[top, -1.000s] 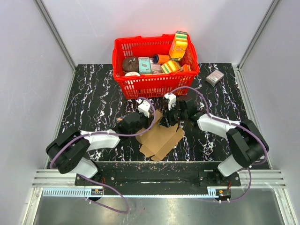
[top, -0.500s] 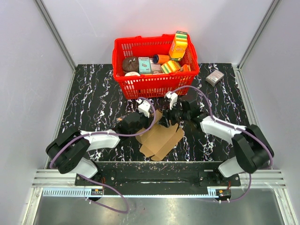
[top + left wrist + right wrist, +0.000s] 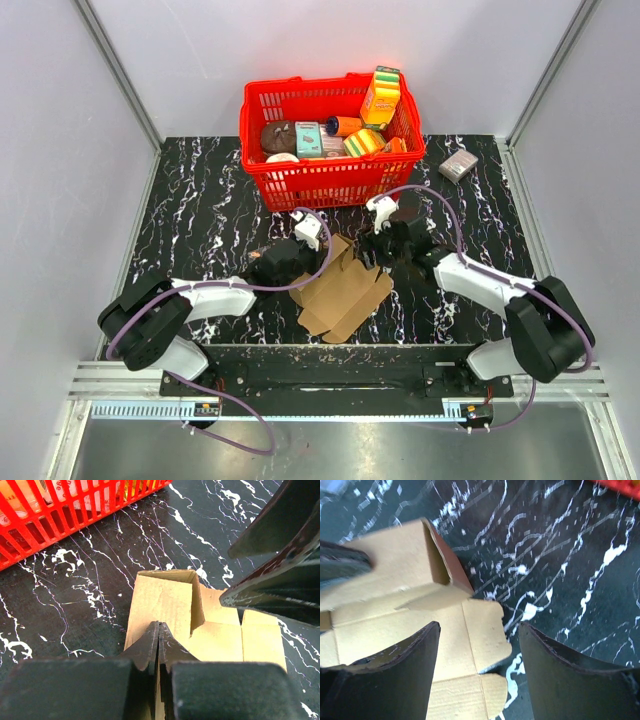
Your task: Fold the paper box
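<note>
The paper box is a brown cardboard sheet lying mostly flat between the two arms, with one end panel folded upright. My left gripper is shut on a raised edge of the cardboard, which shows as a thin strip between its fingers. In the top view that left gripper sits at the box's left corner. My right gripper is open, hovering over the box's rounded right flaps, and touches nothing. From above, this right gripper is at the box's far right edge.
A red basket full of colourful packages stands just behind the box. A small grey-pink box lies at the back right. White walls close in the black marbled table on three sides.
The right gripper has opened wider and drawn back to the right, off the cardboard. The left gripper has kept its grip and place.
</note>
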Robot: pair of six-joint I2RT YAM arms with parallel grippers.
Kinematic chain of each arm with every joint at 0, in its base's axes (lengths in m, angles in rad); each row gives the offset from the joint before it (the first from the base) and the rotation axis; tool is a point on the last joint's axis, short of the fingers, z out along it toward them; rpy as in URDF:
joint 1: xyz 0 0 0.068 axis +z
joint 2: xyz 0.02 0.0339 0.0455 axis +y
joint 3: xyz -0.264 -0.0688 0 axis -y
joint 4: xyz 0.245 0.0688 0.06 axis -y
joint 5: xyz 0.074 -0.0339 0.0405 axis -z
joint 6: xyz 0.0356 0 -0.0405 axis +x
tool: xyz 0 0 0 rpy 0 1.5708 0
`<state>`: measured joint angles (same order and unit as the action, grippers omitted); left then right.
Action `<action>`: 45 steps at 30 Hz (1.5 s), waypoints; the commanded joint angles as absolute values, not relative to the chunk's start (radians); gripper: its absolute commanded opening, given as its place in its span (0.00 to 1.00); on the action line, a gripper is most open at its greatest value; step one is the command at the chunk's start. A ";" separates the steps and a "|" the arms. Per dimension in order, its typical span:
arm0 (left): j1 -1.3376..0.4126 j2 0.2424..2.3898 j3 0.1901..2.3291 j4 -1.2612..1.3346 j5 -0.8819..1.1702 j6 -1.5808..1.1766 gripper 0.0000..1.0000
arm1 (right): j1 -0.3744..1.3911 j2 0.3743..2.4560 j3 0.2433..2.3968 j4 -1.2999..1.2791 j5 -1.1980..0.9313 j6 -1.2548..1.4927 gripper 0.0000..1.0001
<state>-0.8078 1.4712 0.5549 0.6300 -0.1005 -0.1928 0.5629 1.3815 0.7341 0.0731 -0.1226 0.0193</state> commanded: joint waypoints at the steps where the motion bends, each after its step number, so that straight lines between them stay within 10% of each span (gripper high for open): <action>1: -0.804 1.457 0.557 0.669 -0.081 -0.206 0.00 | 0.566 1.417 0.779 0.024 -0.063 -0.026 0.70; 45: -0.805 1.442 0.594 0.623 -0.067 -0.190 0.00 | 0.566 1.623 0.644 0.584 -0.299 -0.066 0.66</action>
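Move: The open far end of the folded-up side of the paper box lies about 3 cm ahead of the right hand, 5 cm to its left and 4 cm below. From that hand, the box's flat part centres some 9 cm back, 6 cm left and 7 cm down, and the red basket about 25 cm ahead, 7 cm left, roughly level. From the left hand, whose tips rest on the folded side, the same end is 4 cm ahead, 3 cm right and 3 cm below. Down first, by about 3 cm, then leftward some 4 cm with a small reach forward, the right hand closes in on the box's open end, its wrist turning about 10 degrees counter-clockwise. Its fingers stay wide open to straddle the end, the near one coming against the side wall under the top panel's edge. The left hand stays put, shut tips still resting on the folded side. ##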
